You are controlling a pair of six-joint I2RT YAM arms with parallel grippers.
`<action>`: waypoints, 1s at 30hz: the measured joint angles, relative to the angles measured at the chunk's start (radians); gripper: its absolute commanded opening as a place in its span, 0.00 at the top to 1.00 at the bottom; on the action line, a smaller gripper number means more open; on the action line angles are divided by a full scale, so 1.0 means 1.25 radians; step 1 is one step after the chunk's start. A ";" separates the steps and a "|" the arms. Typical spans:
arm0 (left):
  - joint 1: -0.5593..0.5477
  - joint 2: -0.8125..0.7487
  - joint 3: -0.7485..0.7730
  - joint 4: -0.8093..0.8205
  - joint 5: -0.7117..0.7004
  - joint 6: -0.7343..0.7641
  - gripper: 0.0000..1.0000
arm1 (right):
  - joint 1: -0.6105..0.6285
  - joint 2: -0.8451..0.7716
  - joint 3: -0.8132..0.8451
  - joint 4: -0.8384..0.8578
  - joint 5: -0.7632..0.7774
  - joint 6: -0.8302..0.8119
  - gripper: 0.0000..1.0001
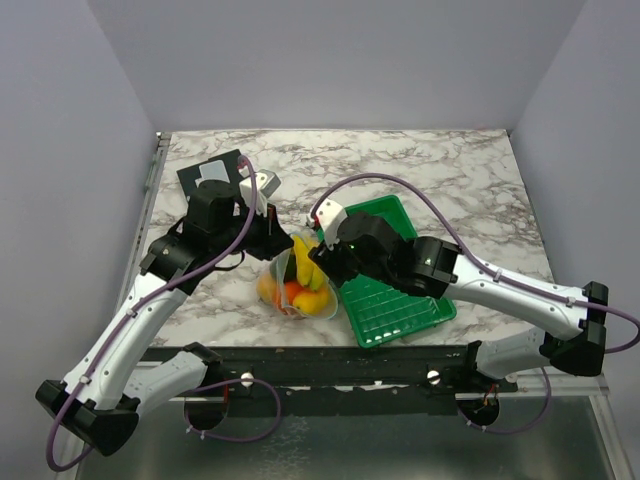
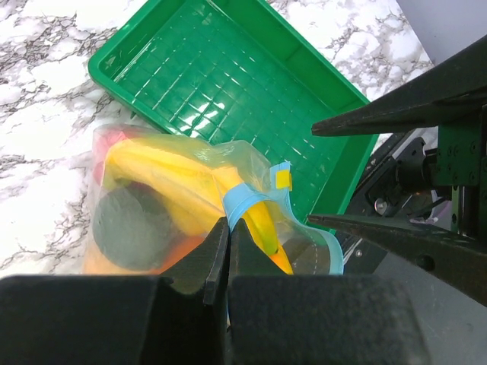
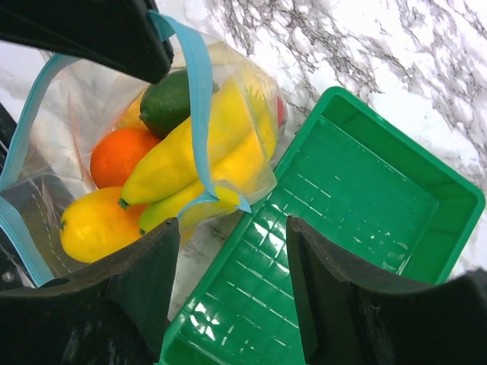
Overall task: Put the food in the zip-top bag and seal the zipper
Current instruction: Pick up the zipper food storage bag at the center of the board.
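Observation:
The clear zip-top bag (image 1: 293,287) lies on the marble just left of the green tray, mouth open. It holds the food: yellow bananas (image 3: 183,152), a round orange (image 3: 118,152), a yellow-orange piece (image 3: 95,224) and a dark green fruit (image 3: 167,103). My left gripper (image 2: 227,223) is shut on the light blue zipper (image 2: 247,199) at the bag's mouth and holds that edge up. My right gripper (image 3: 232,224) is open and empty, over the tray's left rim, right beside the zipper's yellow-tabbed end (image 3: 228,196).
The green slatted tray (image 1: 405,300) lies right of the bag and holds nothing. A black square pad (image 1: 210,175) lies at the back left. Walls close in the table on three sides.

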 measured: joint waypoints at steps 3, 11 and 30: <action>0.000 -0.006 0.000 0.000 0.000 0.004 1.00 | -0.004 -0.001 0.006 -0.014 -0.023 -0.057 0.37; 0.000 -0.025 -0.001 0.000 0.007 0.011 1.00 | -0.020 -0.065 -0.029 -0.024 -0.130 -0.213 0.37; -0.030 -0.028 -0.002 -0.001 0.064 0.013 1.00 | -0.041 -0.128 -0.136 0.085 -0.273 -0.526 0.64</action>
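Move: The yellow tab at the near end of the bag's blue zipper lies about 2 cm to the right hand's left, 1 cm ahead and 1 cm below. From that hand, the bananas in the bag lie some 5 cm left, 2 cm ahead and 8 cm down; the mango 5 cm left, 4 cm back and 12 cm down; the tray 12 cm right, 1 cm ahead and 20 cm down. From the left hand, the tab lies about 4 cm right, 2 cm back and 3 cm down. Swing the open right gripper some 35 degrees counter-clockwise and roll it as it eases back and right about 3 cm, then slightly left again, so its fingers come around the yellow tab; near the end start closing them, about a third of the way. Keep the left gripper pinched on the zipper rim and draw it about 2.5 cm back, with a little right and up. ##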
